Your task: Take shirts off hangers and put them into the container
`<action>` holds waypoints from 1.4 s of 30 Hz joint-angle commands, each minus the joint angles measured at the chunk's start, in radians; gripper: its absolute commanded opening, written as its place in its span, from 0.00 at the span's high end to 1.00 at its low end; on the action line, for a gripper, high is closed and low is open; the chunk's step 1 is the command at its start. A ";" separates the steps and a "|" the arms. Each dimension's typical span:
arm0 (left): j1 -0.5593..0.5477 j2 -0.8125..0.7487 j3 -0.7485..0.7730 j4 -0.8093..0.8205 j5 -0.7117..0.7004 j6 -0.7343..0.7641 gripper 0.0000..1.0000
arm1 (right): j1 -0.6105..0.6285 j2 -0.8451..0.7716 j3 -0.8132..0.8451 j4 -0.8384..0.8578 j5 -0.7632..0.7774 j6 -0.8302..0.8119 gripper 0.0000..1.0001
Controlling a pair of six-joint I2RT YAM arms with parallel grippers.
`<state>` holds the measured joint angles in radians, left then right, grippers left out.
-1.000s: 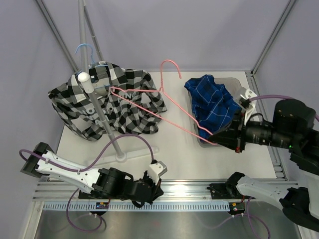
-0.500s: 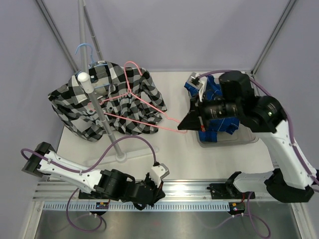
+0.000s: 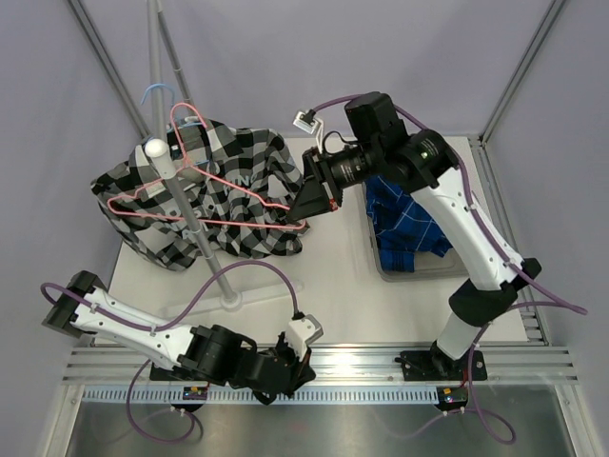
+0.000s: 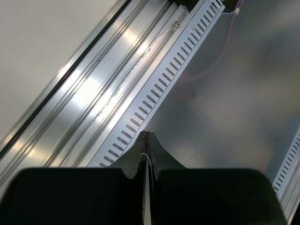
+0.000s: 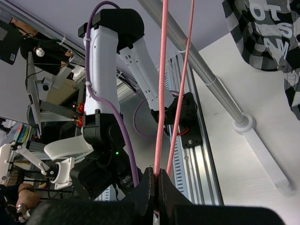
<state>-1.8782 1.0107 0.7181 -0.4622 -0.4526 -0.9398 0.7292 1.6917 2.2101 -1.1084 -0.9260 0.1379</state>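
The black, white and grey checked shirt [image 3: 243, 195] hangs at the rack on the light blue hanger [image 3: 154, 91], whose hook shows above the collar. The royal-blue plaid shirt [image 3: 407, 224] lies in the see-through container [image 3: 423, 269] at the right. My right gripper [image 3: 311, 203] is shut on one corner of the bare pink hanger [image 3: 205, 205], holding it over the checked shirt with its hook [image 3: 186, 116] beside the pole. In the right wrist view the jaws [image 5: 156, 171] pinch the pink wire [image 5: 162, 84]. My left gripper [image 3: 290, 367] rests shut and empty at the near rail [image 4: 146, 133].
The white rack pole [image 3: 190, 219] slants up from its round base [image 3: 228, 295] on the table's left half. Metal frame posts stand at the back corners. A slotted aluminium rail [image 3: 362, 357] runs along the near edge.
My right arm has swung left from the container towards the rack, carrying the pink hanger over the checked shirt. The left arm has stayed put.
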 commanded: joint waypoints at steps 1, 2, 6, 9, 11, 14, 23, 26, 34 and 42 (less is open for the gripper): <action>-0.007 -0.026 0.041 0.028 -0.066 -0.019 1.00 | -0.002 0.049 0.056 -0.068 -0.335 -0.339 1.00; -0.007 -0.029 0.043 0.027 -0.067 -0.017 1.00 | -0.002 0.060 0.053 -0.068 -0.344 -0.346 1.00; -0.007 -0.034 0.050 0.008 -0.078 -0.017 1.00 | -0.002 0.120 0.069 -0.120 -0.349 -0.428 1.00; -0.007 -0.037 0.053 -0.010 -0.083 -0.024 1.00 | -0.002 0.177 0.068 -0.143 -0.359 -0.465 1.00; -0.007 -0.040 0.050 -0.013 -0.081 -0.028 1.00 | 0.009 0.203 0.095 -0.188 -0.378 -0.506 1.00; -0.007 -0.038 0.050 -0.023 -0.081 -0.031 1.00 | 0.041 0.279 0.227 -0.307 -0.382 -0.595 1.00; -0.007 -0.044 0.052 -0.044 -0.095 -0.056 1.00 | 0.107 0.398 0.444 -0.240 -0.412 -0.506 1.00; -0.007 -0.041 0.044 -0.029 -0.090 -0.057 1.00 | 0.128 0.384 0.442 -0.170 -0.427 -0.453 1.00; -0.009 -0.038 0.035 -0.020 -0.090 -0.060 1.00 | 0.144 0.307 0.384 0.070 -0.520 -0.305 1.00; -0.007 -0.041 0.024 -0.009 -0.086 -0.071 1.00 | 0.121 0.260 0.225 0.823 -0.658 0.246 1.00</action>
<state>-1.8782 0.9878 0.7269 -0.5213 -0.4892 -0.9802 0.8478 2.0315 2.5229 -0.7925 -1.1744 0.2783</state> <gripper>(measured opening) 0.002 0.026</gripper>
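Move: The right hand holds the bare pink hanger by one lower corner. The rack's near top end lies about 18 cm to this hand's left, level with it front to back, and some 13 cm above. The blue hanger's hook sits on the top bar some 8 cm ahead of the hand, 18 cm left and 13 cm up. The checkered shirt's middle is about 10 cm ahead, 17 cm left and 14 cm below. From the left hand the rack's near top end is roughly 19 cm ahead, 18 cm left and 43 cm up. Leftward towards the rack's near top end goes the right hand, about 9 cm in all, first dipping some 7 cm and nosing slightly forward, then easing back and climbing about 10 cm. Its fingers tip down a little, then swing up, and the hand turns some 20 degrees counter-clockwise, keeping its pinch on the pink hanger's corner. ##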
